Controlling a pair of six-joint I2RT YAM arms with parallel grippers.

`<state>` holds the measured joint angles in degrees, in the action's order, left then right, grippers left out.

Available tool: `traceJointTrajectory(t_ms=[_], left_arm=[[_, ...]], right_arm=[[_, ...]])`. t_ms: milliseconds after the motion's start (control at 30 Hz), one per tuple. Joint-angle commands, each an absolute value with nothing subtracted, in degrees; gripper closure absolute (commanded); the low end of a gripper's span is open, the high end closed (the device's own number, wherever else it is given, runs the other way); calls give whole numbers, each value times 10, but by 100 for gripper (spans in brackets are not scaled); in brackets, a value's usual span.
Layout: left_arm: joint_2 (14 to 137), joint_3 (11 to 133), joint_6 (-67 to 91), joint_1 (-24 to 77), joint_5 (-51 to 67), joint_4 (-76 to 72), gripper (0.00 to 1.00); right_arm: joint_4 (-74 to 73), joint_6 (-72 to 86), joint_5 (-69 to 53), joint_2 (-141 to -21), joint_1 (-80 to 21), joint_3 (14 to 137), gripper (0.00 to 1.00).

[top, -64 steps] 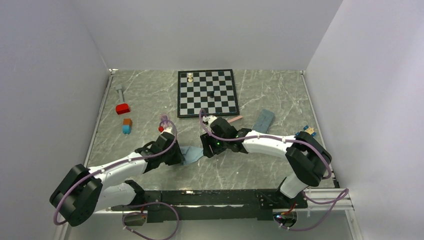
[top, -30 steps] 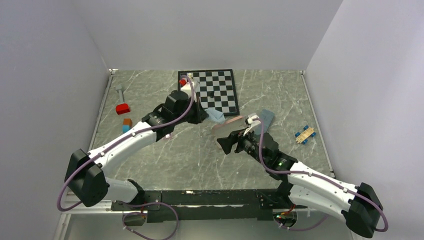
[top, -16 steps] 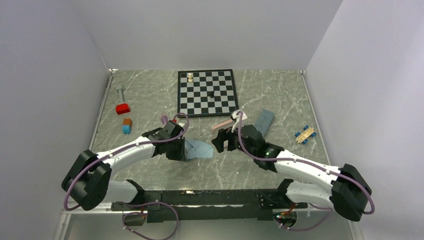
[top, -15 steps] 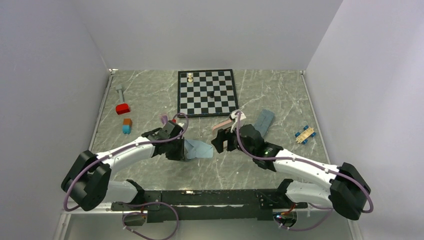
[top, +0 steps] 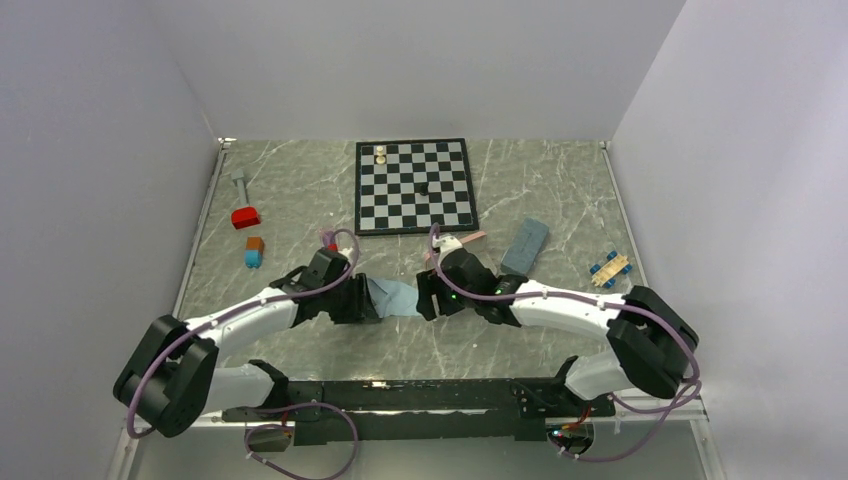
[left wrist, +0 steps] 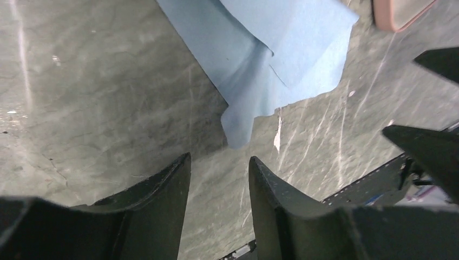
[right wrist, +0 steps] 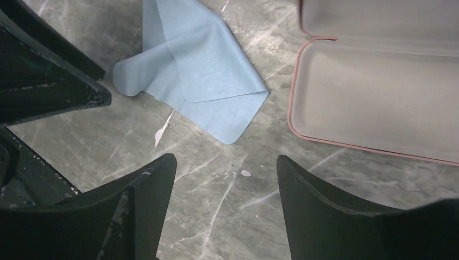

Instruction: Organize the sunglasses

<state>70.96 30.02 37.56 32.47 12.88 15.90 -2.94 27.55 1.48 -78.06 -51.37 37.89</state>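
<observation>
A light-blue cloth (top: 396,297) lies folded on the table between my two grippers. My left gripper (top: 368,300) is open; in the left wrist view (left wrist: 220,157) its fingers hold nothing, and the cloth's (left wrist: 260,59) corner lies just ahead of them. My right gripper (top: 424,300) is open over bare table (right wrist: 226,157), with the cloth (right wrist: 195,81) ahead to its left and the open pink case (right wrist: 379,86) ahead to its right. A small purple-pink shape (top: 326,238) behind my left wrist may be sunglasses; it is too small to tell.
A chessboard (top: 415,185) with a few pieces lies at the back. A grey-blue case (top: 526,243) and a small blue toy (top: 609,268) are on the right. A red block (top: 245,217), an orange-and-blue block (top: 254,251) and a grey piece (top: 240,182) sit on the left.
My left gripper has opened and let go of the cloth, which now lies flat. My right gripper has barely moved, and is slightly wider open.
</observation>
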Motion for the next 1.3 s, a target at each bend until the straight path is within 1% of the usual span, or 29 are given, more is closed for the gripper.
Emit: traceJointTrajectory(t_ms=[0, 167, 267, 300, 400, 567, 600, 733, 933, 1133, 1267], left_arm=[[677, 260, 417, 288, 186, 59, 49], [700, 244, 426, 276, 213, 12, 49], [720, 237, 438, 276, 238, -32, 53], [725, 237, 442, 276, 244, -39, 56], [734, 236, 447, 276, 240, -40, 71], [718, 241, 444, 275, 195, -3, 97], [711, 240, 444, 275, 186, -1, 100], [687, 235, 440, 275, 163, 7, 100], [686, 232, 435, 274, 165, 19, 100], [702, 222, 446, 275, 183, 4, 100], [699, 223, 444, 275, 180, 5, 100]], right_arm=[[-50, 286, 25, -809, -528, 424, 28], [-54, 287, 25, -828, -530, 436, 28], [-60, 286, 25, -838, -531, 442, 29], [-61, 285, 23, -842, -531, 443, 30], [-68, 282, 20, -857, -533, 453, 34], [-72, 280, 23, -867, -536, 458, 34], [-73, 280, 23, -870, -536, 459, 35], [-80, 282, 30, -883, -541, 471, 36], [-115, 295, 74, -920, -562, 512, 38], [-152, 303, 107, -954, -573, 542, 54], [-152, 304, 114, -963, -575, 542, 55]])
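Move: The light blue cloth lies spread between the hands. Its near-left corner is about 2 cm ahead of the left hand, 1 cm to its right and 2 cm below. The near-right corner is some 4 cm left of the right hand, 1 cm ahead and 5 cm below. From the right hand, the open pink case lies about 11 cm ahead and 8 cm right, and the grey case 15 cm ahead and 19 cm right. The left hand edges forward and to its right by a centimetre or so, rolls about 10 degrees with its left side dipping, and shuts its half-open fingers to pinch the cloth's near-left corner, then rises about 1 cm and sinks back, keeping shut. Meanwhile the right hand sinks some 4 cm and shifts 3 cm left onto the cloth's near-right corner, tilting about 15 degrees and narrowing its wide-open fingers to about half, the corner between the tips but not yet pinched. ##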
